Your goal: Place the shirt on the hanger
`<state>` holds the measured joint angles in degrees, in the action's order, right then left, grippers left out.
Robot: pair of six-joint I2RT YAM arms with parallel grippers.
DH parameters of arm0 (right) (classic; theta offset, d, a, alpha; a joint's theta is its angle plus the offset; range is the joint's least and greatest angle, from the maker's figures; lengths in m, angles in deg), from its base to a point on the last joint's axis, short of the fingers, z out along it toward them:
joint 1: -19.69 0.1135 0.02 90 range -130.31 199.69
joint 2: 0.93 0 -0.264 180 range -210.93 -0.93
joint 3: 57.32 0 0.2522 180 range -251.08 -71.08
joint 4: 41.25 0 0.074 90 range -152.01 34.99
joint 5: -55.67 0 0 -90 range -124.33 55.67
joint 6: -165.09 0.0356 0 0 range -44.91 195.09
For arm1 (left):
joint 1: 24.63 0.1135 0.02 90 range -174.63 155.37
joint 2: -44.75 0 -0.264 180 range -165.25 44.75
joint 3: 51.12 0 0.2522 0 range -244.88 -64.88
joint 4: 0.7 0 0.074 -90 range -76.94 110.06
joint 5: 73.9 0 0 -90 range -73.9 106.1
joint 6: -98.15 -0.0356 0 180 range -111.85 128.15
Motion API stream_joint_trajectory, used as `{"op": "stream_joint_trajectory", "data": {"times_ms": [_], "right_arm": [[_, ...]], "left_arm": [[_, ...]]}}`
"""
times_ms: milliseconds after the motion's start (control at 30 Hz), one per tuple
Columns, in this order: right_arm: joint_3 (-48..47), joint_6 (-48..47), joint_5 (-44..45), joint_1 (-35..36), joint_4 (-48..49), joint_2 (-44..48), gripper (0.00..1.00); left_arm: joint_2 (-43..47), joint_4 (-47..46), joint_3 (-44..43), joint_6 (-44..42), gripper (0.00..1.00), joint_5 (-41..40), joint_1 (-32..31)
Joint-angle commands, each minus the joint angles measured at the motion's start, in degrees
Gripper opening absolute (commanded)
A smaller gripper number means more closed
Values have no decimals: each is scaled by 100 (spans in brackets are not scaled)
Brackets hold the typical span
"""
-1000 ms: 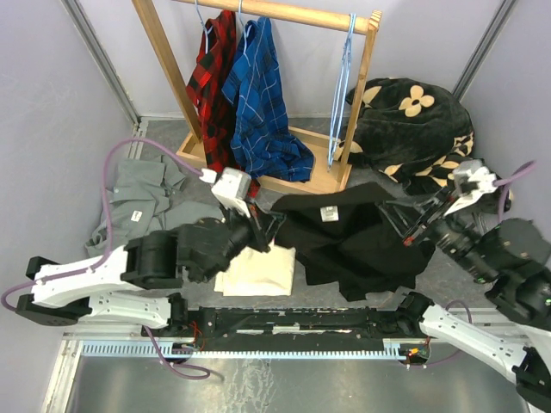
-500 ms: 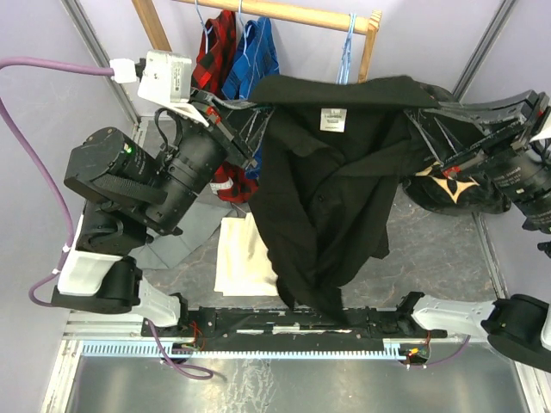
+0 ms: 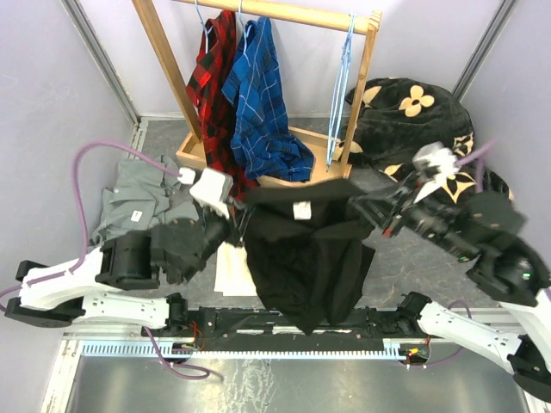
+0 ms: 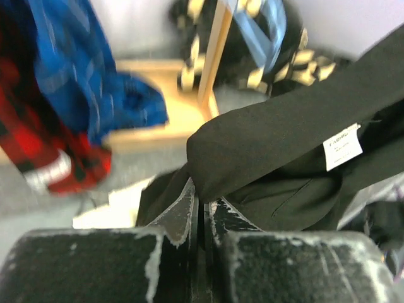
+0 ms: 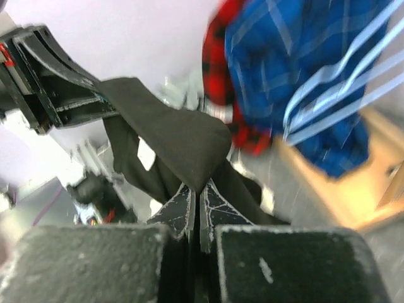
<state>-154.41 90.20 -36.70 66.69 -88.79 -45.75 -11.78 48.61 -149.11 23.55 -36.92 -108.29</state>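
Observation:
The black shirt point(image 3: 310, 258) hangs stretched between my two grippers above the table, its white collar label point(image 3: 301, 209) facing up. My left gripper point(image 3: 244, 209) is shut on its left shoulder edge and my right gripper point(image 3: 368, 204) is shut on the right one. In the left wrist view the gripper point(image 4: 203, 202) pinches a fold of the shirt point(image 4: 284, 139). In the right wrist view the gripper point(image 5: 197, 192) clamps a fabric corner of the shirt point(image 5: 177, 139). The light-blue hangers point(image 3: 342, 95) hang from the rack's right end, beyond the shirt.
The wooden rack point(image 3: 362, 86) stands at the back with a red plaid shirt point(image 3: 211, 77) and a blue plaid shirt point(image 3: 258, 95). A grey shirt point(image 3: 138, 202) lies left, a cream cloth point(image 3: 231, 271) under the left arm, a flowered black blanket point(image 3: 413, 120) back right.
Both arms lifted the shirt off the table, raised it high toward the rack, and have now come back down lower with it still hanging between them.

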Motion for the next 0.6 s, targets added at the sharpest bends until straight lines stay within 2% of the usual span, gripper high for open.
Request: {"op": "stream_joint_trajectory", "data": {"times_ms": [0, 67, 167, 300, 367, 500, 567], "right_arm": [[1781, 940, -365, -24, 492, 700, 0], [2461, 1323, -231, -27, 468, 944, 0], [3288, 1811, 485, -31, 214, 1232, 0], [4118, 2295, 1217, -31, 109, 1240, 0], [4304, 2514, 1232, -35, 226, 978, 0], [4295, 2583, 863, -205, 586, -94, 0], [4302, 2583, 537, -505, 771, -641, 0]], "left_arm": [[1206, 440, 1982, 2605, 3, 316, 25], [1380, 354, 2853, 3215, 3, 570, 25], [1381, -20, 3805, 3841, 3, 764, 27], [989, -376, 4359, 4147, 3, 863, 232], [626, -592, 4390, 3935, 3, 1301, 656], [224, -1741, 4890, 3377, 3, 2711, 2000], [101, -1967, 5043, 3312, 3, 2996, 2362]]}}
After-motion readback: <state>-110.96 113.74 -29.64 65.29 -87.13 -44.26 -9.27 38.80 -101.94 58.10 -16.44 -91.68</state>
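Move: The pinched black shirt is going to the table patch midway between the hands, about 10 cm to the left hand's right, roughly level fore and aft and some 40 cm down. From the right hand the same patch is about 11 cm left, 44 cm down. The cream cloth lies almost straight under the left hand; the blue plaid shirt hangs some 26 cm ahead of the left hand, the light-blue hangers about 25 cm ahead of the right and 5 cm left. Keep both grippers shut on the black shirt's upper edge and bring them straight down together by some 30 cm, fast at first and easing near the end, so the cloth goes down towards the table. Tip both hands about 35 to 40 degrees nose-down on the way; ease the left back about 3 cm, then forward again at the bottom. ##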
